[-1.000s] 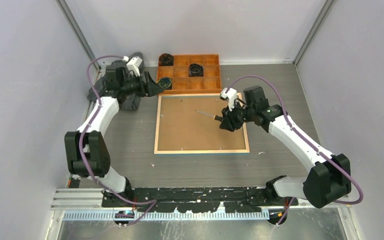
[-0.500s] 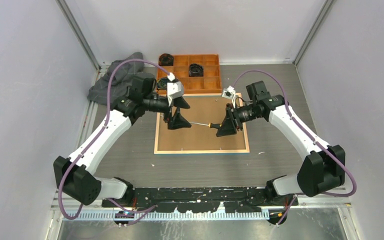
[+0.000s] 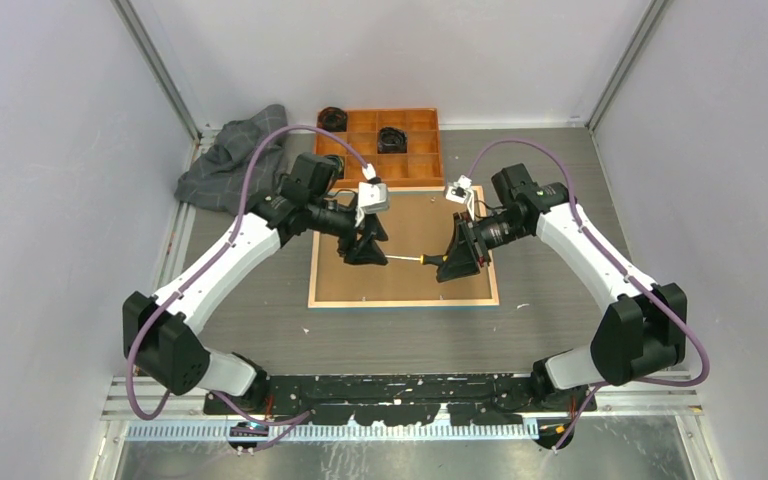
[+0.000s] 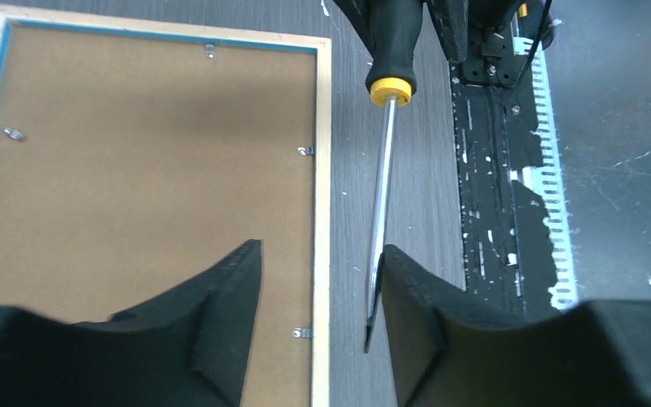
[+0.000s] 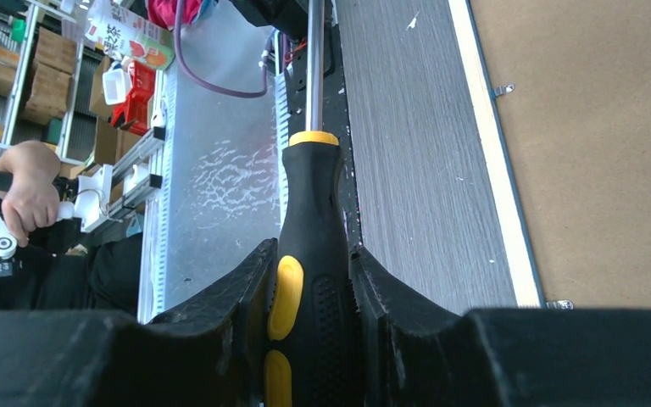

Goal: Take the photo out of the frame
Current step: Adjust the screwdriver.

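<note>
The frame [image 3: 400, 303] lies face down mid-table, its light wood rim [image 4: 323, 170] around the brown backing board [image 3: 400, 225], which small metal tabs [image 4: 305, 151] hold in. The photo is hidden under the board. My right gripper [image 3: 456, 262] is shut on the black-and-yellow handle of a screwdriver [image 5: 314, 220] held level above the frame's near right part. Its steel shaft [image 3: 405, 258] points at my left gripper [image 3: 372, 250]. That left gripper [image 4: 320, 248] is open, and the screwdriver's tip [image 4: 373, 297] lies between its fingers against the right finger [image 4: 407, 288].
An orange compartment tray [image 3: 430, 165] with black round parts stands just behind the frame. A grey cloth [image 3: 225, 165] lies at the back left. Side walls close in left and right. The black base rail [image 3: 400, 385] runs along the near edge.
My left arm has swung from the back left by the tray to over the frame, its fingers now around the shaft tip. My right gripper has turned the screwdriver level and moved nearer.
</note>
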Tool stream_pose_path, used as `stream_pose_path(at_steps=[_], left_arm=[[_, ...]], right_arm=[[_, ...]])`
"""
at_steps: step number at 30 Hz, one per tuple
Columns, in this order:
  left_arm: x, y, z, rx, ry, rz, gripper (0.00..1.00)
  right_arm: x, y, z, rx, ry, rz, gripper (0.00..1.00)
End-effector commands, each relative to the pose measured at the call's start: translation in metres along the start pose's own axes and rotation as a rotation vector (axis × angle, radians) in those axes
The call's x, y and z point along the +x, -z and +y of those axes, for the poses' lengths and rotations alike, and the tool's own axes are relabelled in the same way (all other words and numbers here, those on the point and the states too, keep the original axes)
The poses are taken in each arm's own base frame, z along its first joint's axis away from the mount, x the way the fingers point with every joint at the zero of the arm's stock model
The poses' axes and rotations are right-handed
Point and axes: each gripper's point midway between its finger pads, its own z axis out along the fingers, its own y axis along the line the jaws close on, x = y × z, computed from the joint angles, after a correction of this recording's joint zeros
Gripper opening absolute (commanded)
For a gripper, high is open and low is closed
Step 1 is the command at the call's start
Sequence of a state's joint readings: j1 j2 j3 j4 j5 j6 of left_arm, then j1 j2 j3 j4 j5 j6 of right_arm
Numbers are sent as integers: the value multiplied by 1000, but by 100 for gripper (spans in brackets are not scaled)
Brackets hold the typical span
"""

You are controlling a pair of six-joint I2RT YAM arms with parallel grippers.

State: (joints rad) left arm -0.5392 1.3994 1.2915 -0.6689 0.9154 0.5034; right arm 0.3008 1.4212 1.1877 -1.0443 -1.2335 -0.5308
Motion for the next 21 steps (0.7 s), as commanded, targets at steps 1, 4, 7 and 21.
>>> stream_pose_path(at_steps=[1,4,7,21], left_arm=[[-8,-2,3,-4,-35,4,49],[-7,-4,4,-6,-35,7,25],[-6,-8,4,-6,-30,9,1],[-15,-6,35,5,270,-234,0]], right_arm=[[-15,3,10,-40,49,-34,1],[-14,2,7,-37,36,-28,1],[-16,1,1,-21,12,-21,2],[-55,9,-22,221,102,-241,92]])
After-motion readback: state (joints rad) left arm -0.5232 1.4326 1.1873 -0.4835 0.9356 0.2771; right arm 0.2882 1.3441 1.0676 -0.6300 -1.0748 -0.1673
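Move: The screwdriver hangs level between the hands, its handle in the right fingers. Its middle, near the yellow collar, lies about 9 cm to the left hand's right and 2 cm back, level with it; from the right hand it is some 6 cm left and 1 cm back. Counted from the left hand, the frame's middle is about 13 cm ahead, 6 cm right and 18 cm below, and the orange tray roughly 40 cm straight ahead, 18 cm below. The screwdriver's shaft is pinched near its tip as the left fingers close fully, that hand nearly in place and sinking some 2 cm, with a slight wrist tilt late on. The right hand, still gripping the handle at first, travels forward about 4 cm over the frame and turns around 10 degrees clockwise, spreading its fingers wide near the end to release the handle. ##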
